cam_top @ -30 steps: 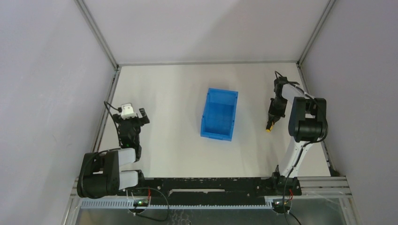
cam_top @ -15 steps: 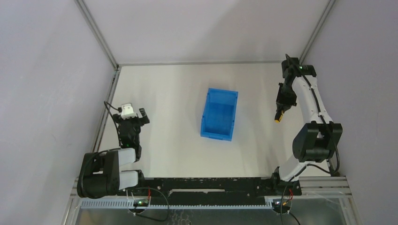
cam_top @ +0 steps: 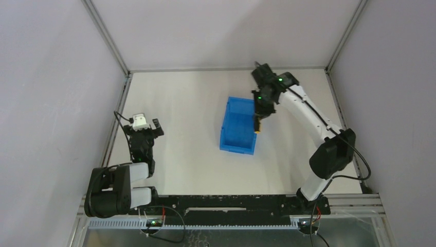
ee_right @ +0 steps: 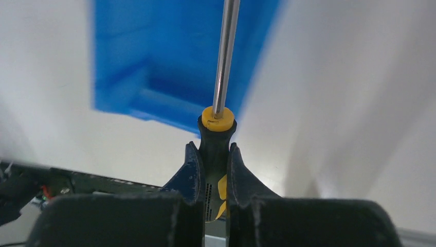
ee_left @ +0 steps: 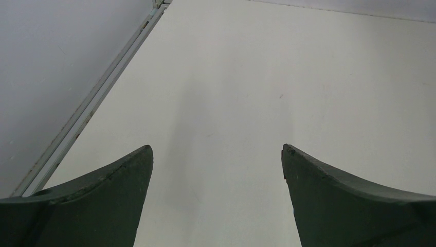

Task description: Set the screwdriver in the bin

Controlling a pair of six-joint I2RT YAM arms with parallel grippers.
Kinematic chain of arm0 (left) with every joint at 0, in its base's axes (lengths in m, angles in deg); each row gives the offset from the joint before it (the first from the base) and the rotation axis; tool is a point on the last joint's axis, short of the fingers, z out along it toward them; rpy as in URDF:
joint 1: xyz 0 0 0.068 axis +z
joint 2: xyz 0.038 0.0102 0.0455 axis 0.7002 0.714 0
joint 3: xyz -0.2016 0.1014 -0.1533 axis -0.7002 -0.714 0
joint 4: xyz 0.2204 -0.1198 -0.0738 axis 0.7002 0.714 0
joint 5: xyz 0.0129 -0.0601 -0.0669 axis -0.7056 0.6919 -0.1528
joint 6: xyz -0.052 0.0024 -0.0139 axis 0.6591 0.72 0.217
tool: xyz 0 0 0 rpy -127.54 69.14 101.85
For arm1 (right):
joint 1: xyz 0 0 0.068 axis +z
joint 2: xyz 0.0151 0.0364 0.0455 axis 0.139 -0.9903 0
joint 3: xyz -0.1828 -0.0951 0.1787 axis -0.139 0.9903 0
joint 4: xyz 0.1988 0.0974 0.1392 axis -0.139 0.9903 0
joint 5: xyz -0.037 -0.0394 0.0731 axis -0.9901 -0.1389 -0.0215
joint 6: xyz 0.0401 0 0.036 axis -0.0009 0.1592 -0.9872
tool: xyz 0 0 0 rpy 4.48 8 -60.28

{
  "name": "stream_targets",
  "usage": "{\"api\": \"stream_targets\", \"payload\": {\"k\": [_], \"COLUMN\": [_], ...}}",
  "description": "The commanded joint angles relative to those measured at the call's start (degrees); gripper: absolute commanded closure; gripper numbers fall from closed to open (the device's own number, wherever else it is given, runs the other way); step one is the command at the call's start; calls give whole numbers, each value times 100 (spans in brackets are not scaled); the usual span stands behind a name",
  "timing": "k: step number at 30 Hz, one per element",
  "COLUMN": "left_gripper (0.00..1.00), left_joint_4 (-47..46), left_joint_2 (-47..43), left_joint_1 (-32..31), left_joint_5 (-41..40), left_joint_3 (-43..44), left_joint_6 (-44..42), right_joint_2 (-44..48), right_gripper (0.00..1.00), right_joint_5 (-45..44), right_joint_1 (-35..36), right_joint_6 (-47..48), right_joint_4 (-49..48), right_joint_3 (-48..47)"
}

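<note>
The bright blue bin [cam_top: 240, 127] stands on the table's middle; it also shows blurred in the right wrist view [ee_right: 154, 62]. My right gripper [cam_top: 258, 114] hangs above the bin's right wall and is shut on the screwdriver [cam_top: 257, 125]. In the right wrist view the gripper [ee_right: 213, 149] clamps the black and yellow handle [ee_right: 216, 139], and the thin metal shaft [ee_right: 226, 51] points away over the bin. My left gripper [cam_top: 146, 125] is open and empty at the left, low over bare table; it also shows in the left wrist view [ee_left: 217, 149].
Grey walls and metal frame rails [cam_top: 117, 113] enclose the white table. The black rail with cables [cam_top: 226, 203] runs along the near edge.
My right arm has swung left from the table's right side, carrying the screwdriver to above the bin's right wall. The left arm has not moved.
</note>
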Motion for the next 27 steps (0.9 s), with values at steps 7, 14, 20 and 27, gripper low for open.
{"api": "stream_targets", "payload": {"k": [7,14,20,27], "left_gripper": [0,0,0,0], "left_joint_4": [-153,-153,-153,-151], "left_joint_2": [-11,-11,-11,-11], "left_joint_1": [3,3,2,3], "left_joint_5": [-53,-50,-54,-50], "left_joint_3": [257,256,258,261], "left_joint_6": [30,30,30,30], "right_joint_2": [-781,-1454,-2246,-2334], "right_gripper": [100,100,100,60], "right_joint_5": [-94,-220,-663,-752], "right_joint_1": [1127,1183,1138,1162], "right_joint_6": [-200,61,203,53], "right_joint_4": [-199,-732,-1151,-1733], "right_joint_3": [-1286,-783,-460,22]}}
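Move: The screwdriver is already pinched in my right hand by its handle, above the bin's right side. The blue bin's middle lies about 9 cm to the left, 4 cm ahead and some 14 cm below my right hand. From my idle left hand, the bin's middle is roughly 42 cm to the right, level with it in reach and about 7 cm lower. I carry the screwdriver left over the bin with my right hand, about 9 cm and barely rising, while the wrist turns some 10 degrees counter-clockwise. The sideways travel dies out and I sink roughly 17 cm down between the bin's walls, easing slightly forward, tilting a little; near the bottom my fingers start to part around the handle. ##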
